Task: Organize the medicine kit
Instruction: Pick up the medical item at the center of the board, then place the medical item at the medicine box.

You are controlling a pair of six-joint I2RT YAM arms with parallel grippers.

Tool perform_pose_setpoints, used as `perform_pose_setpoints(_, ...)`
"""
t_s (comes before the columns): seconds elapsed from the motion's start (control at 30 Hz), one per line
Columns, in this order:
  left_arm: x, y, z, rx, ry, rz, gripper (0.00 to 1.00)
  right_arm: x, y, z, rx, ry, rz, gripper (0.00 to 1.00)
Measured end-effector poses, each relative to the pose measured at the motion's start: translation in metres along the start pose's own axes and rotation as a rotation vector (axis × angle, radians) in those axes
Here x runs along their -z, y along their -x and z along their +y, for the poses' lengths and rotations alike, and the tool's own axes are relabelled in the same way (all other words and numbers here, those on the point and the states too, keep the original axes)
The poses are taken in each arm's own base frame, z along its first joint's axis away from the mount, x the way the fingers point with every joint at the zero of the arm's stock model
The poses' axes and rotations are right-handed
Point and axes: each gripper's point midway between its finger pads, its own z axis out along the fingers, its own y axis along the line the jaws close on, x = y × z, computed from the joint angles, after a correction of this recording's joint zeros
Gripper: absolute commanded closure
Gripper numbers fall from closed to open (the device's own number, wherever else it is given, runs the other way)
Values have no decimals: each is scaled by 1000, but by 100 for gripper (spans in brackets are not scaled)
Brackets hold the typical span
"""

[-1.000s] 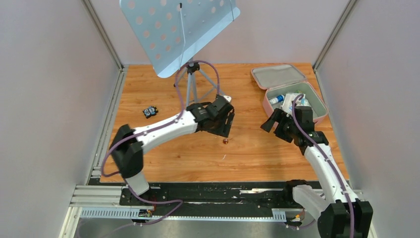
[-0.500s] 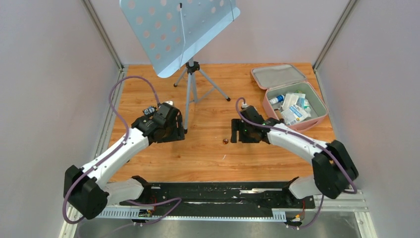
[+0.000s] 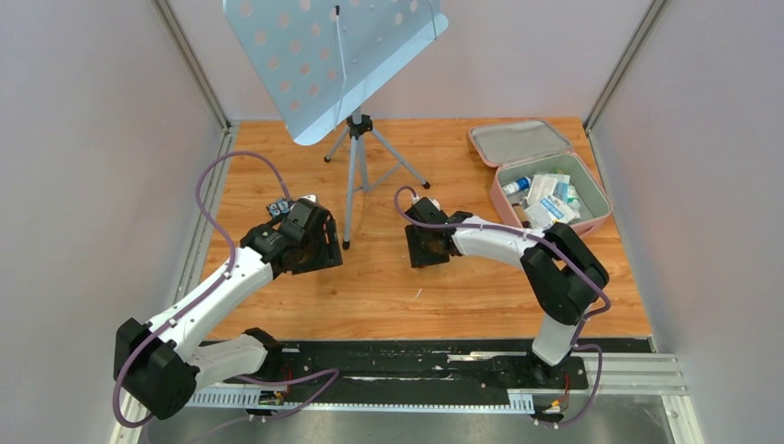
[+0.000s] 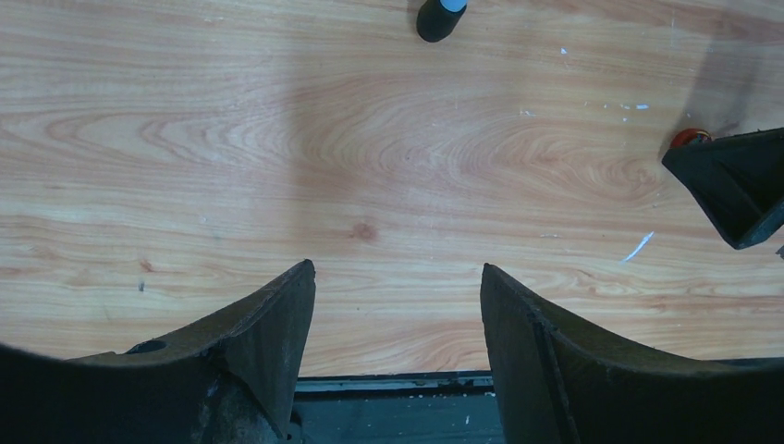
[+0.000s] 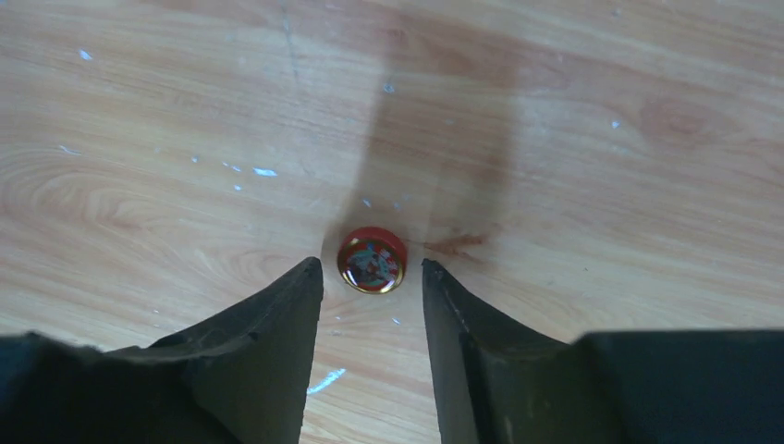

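The medicine kit [image 3: 594, 200], a pink zip case with grey lining, lies open at the back right, holding blue-white packets and a small bottle. A small round red tin [image 5: 372, 260] sits on the wood mid-table. My right gripper [image 5: 371, 268] hangs low over it, open, the tin just beyond and between its fingertips [image 5: 310, 277], untouched. In the top view that gripper [image 3: 423, 253] hides the tin. My left gripper [image 4: 396, 268] is open and empty over bare wood to the left [image 3: 312, 248]. Its view catches the tin [image 4: 689, 138] beside the right gripper's finger [image 4: 735, 180].
A music stand [image 3: 328, 55] on a tripod [image 3: 355, 129] stands at the back centre, one foot [image 4: 439, 17] near my left gripper. A small black and blue item [image 3: 277, 207] lies by the left arm. Grey walls close both sides.
My right arm swung left from the kit to the red tin and its jaws narrowed. My left arm moved from mid-table to the left, still open.
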Motion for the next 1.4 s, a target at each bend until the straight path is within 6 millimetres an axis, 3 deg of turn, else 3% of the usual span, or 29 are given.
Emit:
perform_pose_setpoints(0.23,-2,-1,-3,1,-13,7,26,-6,5,5,41,-38,-9,67)
perform_pose_setpoints(0.43,-2,-1,-4,1,-16,10,26,-7,4,7,78,-80,-15,68)
perform_pose_setpoints(0.6,-2,-1,-5,2,-20,10,26,-7,5,6,92,-108,-17,74)
perform_pose_setpoints(0.97,-3,0,-5,1,-20,10,26,-1,8,-3,108,-161,-23,74)
perform_pose_setpoints(1.2,-3,0,-5,-2,-19,10,26,31,44,-8,80,-149,-118,74)
perform_pose_setpoints(1.4,-3,-1,-5,-3,-19,10,26,67,86,-50,-17,-177,-230,74)
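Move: The medical item, a small round red one, stands almost between the right gripper's open tips: about 1 cm ahead and 1 cm to the left, at tip height. From the right hand, the kit box lies some 23 cm to the right and 13 cm ahead, its middle slightly higher; the nearest tripod foot is about 13 cm left and 5 cm ahead. From the left hand the item lies roughly 18 cm right, 4 cm ahead and 11 cm down. Ease the right gripper barely a centimetre forward and left, close its half-open fingers and pinch the small red medical item from both sides, letting the hand roll some 10 degrees, left side down. Stay low until the grip is set, then lift it about 9 cm, swinging forward and to the right towards the kit box as the fingertips tip outward. ##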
